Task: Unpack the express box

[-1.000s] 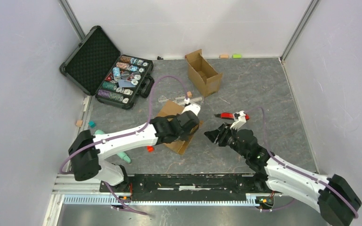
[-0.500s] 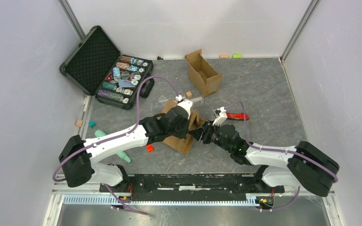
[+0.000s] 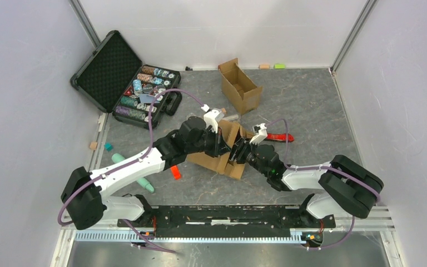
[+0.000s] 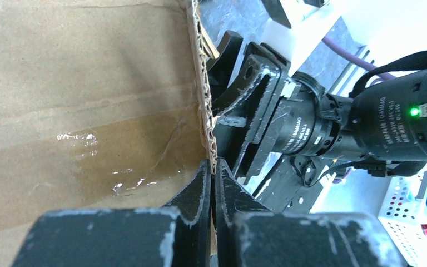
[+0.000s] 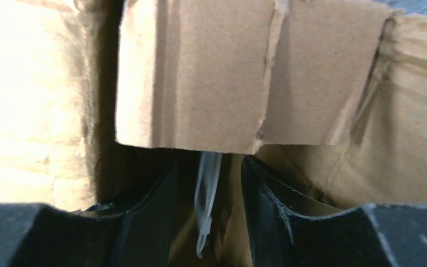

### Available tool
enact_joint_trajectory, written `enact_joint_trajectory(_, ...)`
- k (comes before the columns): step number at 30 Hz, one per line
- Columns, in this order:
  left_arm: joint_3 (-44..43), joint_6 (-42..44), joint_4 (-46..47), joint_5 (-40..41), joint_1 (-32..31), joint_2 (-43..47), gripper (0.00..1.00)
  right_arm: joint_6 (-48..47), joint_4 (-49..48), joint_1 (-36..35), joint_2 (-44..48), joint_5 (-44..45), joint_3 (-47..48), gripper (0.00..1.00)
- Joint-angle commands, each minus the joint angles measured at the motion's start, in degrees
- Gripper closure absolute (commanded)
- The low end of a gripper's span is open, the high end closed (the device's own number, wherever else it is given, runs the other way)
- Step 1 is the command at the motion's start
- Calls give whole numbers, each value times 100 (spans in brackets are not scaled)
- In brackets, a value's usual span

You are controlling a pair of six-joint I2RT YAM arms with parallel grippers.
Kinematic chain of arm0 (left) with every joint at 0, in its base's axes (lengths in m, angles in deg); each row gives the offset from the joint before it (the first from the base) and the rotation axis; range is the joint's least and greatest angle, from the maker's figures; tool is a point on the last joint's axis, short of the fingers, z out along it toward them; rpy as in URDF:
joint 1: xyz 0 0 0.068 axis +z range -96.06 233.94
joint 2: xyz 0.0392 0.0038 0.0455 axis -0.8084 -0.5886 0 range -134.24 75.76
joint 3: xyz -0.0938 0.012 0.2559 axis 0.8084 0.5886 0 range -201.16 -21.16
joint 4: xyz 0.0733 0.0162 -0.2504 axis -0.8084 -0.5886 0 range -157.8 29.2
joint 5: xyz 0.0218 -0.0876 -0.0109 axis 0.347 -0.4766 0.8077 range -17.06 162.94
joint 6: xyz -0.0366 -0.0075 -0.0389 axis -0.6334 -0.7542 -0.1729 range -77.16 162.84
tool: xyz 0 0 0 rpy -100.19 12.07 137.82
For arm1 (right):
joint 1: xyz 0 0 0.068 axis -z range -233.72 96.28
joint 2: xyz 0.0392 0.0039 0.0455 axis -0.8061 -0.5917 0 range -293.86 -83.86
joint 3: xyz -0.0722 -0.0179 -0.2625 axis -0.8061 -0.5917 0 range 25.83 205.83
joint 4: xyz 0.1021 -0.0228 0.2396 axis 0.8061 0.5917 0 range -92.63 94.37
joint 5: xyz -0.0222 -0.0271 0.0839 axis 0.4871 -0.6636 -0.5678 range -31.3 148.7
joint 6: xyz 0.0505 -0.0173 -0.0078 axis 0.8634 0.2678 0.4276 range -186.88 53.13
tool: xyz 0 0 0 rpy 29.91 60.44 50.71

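Observation:
The express box (image 3: 214,162), brown cardboard, lies mid-table between my two arms with a flap raised. My left gripper (image 3: 222,146) is shut on that flap's corrugated edge (image 4: 207,133), its fingertips (image 4: 204,177) pressed together on it. The flap's inner face (image 4: 89,83) with clear tape fills the left half of the left wrist view. My right gripper (image 3: 237,151) is pushed against the box from the right, also seen in the left wrist view (image 4: 250,105). Its jaws (image 5: 208,167) stand open, just under a cardboard flap (image 5: 200,72). A strip of clear tape (image 5: 207,194) hangs between the fingers.
A second open cardboard box (image 3: 240,86) stands at the back. A black case (image 3: 139,92) of chips lies open at the back left. A red-handled tool (image 3: 278,137) lies right of the box. A small orange piece (image 3: 175,174) and a teal object (image 3: 144,183) lie front left.
The right gripper has travelled left from near the red tool into the box. The left gripper has moved back and right, raising the flap, and the box has shifted right.

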Motion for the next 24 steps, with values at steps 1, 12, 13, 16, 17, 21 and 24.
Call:
enact_joint_trajectory(1,-67,-313,1309,-1140,-26,-81,98,-254,228,19,-247,553,364,48)
enact_joint_trajectory(12,401,-831,3214,-2366,176,-357,98,-122,-1836,39,-1166,82,397,49)
enact_joint_trajectory(13,432,-907,3367,-2475,219,-382,98,-107,-1884,44,-1208,45,438,50)
enact_joint_trajectory(16,444,-952,3494,-2649,359,-376,98,-80,-1784,82,-1344,2,558,63)
enact_joint_trajectory(17,474,-947,3498,-2659,405,-341,98,-72,-1817,110,-1385,-2,551,72)
enact_joint_trajectory(21,543,-805,3180,-2456,613,-183,98,-43,-1917,226,-1405,-114,491,99)
enact_joint_trajectory(24,393,-300,2052,-1741,623,5,98,-114,-1818,273,-1143,-110,364,100)
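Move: The clear plastic strip inside the open express box lies about 3 cm ahead, 2 cm left and 2 cm below the right fingertips; the box's hanging flap is about 2 cm ahead, 1 cm left and 3 cm above them. The express box's middle is some 6 cm left, 1 cm ahead and 3 cm lower; the red cutter is about 15 cm right, 4 cm ahead and 10 cm below. From the left hand, the strip is roughly 5 cm ahead, neither left nor right, and 8 cm down. Reach the half-open right gripper about 3.5 cm deeper forward into the box under the hanging flap, dipping a little, then lift a couple of centimetres while easing left and shut the fingers fully at the strip. Keep the left fingers pinched on the cardboard edge, carrying it about 2 cm right, slightly up and forward, and roll that hand some 15 degrees so its fingers swing upward. ##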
